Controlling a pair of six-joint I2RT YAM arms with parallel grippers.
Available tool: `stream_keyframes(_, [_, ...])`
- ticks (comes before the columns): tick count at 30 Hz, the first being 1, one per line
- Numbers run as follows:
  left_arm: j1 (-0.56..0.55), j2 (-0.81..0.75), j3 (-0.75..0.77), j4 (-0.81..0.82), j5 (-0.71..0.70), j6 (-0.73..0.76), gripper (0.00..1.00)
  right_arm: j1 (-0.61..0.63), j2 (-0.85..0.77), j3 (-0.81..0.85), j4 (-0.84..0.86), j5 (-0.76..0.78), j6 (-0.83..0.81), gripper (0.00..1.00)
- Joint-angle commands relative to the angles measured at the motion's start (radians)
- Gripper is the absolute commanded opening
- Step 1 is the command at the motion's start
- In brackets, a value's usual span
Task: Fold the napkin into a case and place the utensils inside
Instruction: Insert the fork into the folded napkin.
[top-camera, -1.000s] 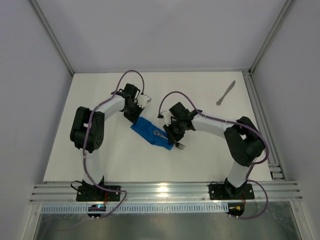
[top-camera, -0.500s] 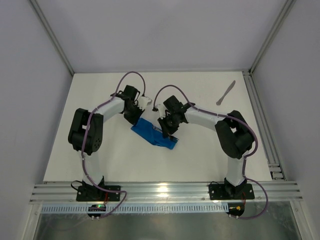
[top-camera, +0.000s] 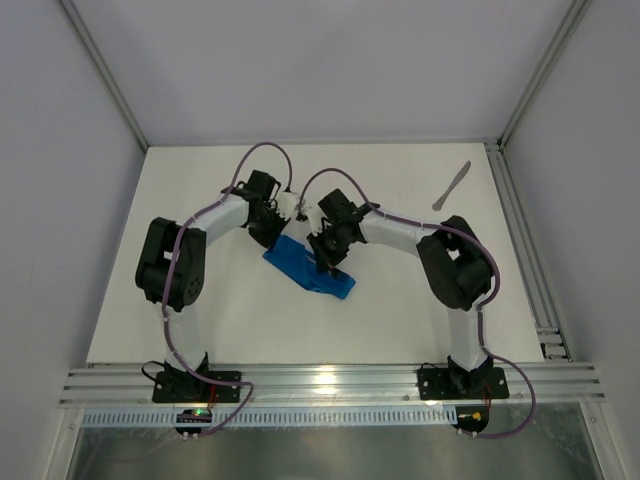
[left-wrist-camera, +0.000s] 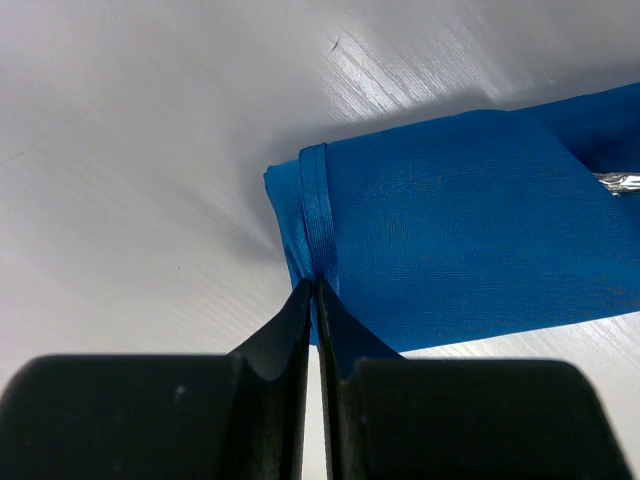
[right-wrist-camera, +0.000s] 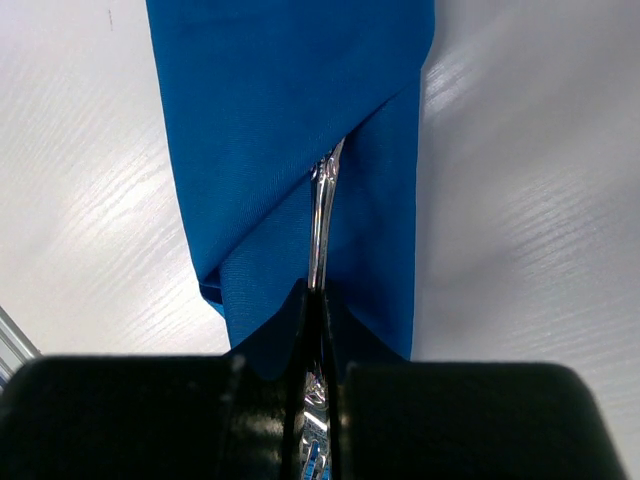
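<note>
The napkin lies folded as a narrow blue case (top-camera: 300, 268) slanting across the table's middle. My left gripper (top-camera: 275, 232) is at its upper-left end. In the left wrist view that gripper (left-wrist-camera: 316, 283) is shut, pinching the hemmed edge of the case (left-wrist-camera: 450, 220). My right gripper (top-camera: 328, 262) hovers over the case's middle. In the right wrist view it (right-wrist-camera: 316, 290) is shut on the silver fork (right-wrist-camera: 320, 215), whose far end runs under a diagonal fold of the case (right-wrist-camera: 270, 120). A glint of the fork (left-wrist-camera: 620, 183) shows at the left wrist view's right edge. The knife (top-camera: 452, 186) lies apart at the far right.
The white table (top-camera: 200, 320) is bounded by an aluminium rail (top-camera: 320, 385) at the near edge and a frame post (top-camera: 515, 230) on the right. Grey walls close off the back and sides. Both arms' cables loop above the case.
My right gripper has moved up and to the left along the case with the fork. The fork's tines, earlier sticking out past the case's lower-right end, now lie over the case. The left gripper held still.
</note>
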Motion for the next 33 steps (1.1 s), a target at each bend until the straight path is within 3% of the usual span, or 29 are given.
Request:
stream_keyframes(1, [-0.002,-0.043,-0.006,0.036,0.020,0.006,0.06,0.011,0.008,0.051,0.040,-0.024,0.006,0.04])
stream_keyframes(18, [-0.002,-0.060,-0.018,0.046,0.021,0.003,0.06,0.040,0.027,0.042,0.098,0.026,0.061,0.09])
stream_keyframes(20, [-0.002,-0.058,-0.017,0.046,0.021,0.001,0.06,0.046,0.022,0.039,0.098,0.034,0.058,0.13])
stream_keyframes(21, [-0.002,-0.057,-0.015,0.046,0.021,0.003,0.07,0.046,0.024,0.037,0.098,0.042,0.061,0.22])
stream_keyframes(25, [-0.002,-0.060,-0.014,0.044,0.015,0.000,0.08,0.046,0.009,0.037,0.082,0.075,0.055,0.36])
stream_keyframes(33, [-0.002,-0.072,-0.008,0.044,-0.003,0.011,0.08,0.048,-0.099,0.049,0.019,0.186,0.038,0.42])
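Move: At the fork's neck, the right hand holds it low with the handle already under the top layer; the mouth of the napkin's pocket lies about 3 cm to its left, 2 cm ahead and 1 cm below. The napkin's open near end is some 4 cm right and 5 cm back; its far end, pinched by the left hand, is roughly 14 cm left and 5 cm ahead. From the left hand the mouth is about 11 cm right and 3 cm back. Sliding the fork handle-first along the napkin, the right hand goes about 2 cm left, slightly forward at first, deeper under the fold at nearly constant height. There it stops and opens its fingers to a bit under half, letting go of the fork, then starts to ease back rightward with barely any lift. The left hand stays put and keeps its pinch on the napkin's far end. ##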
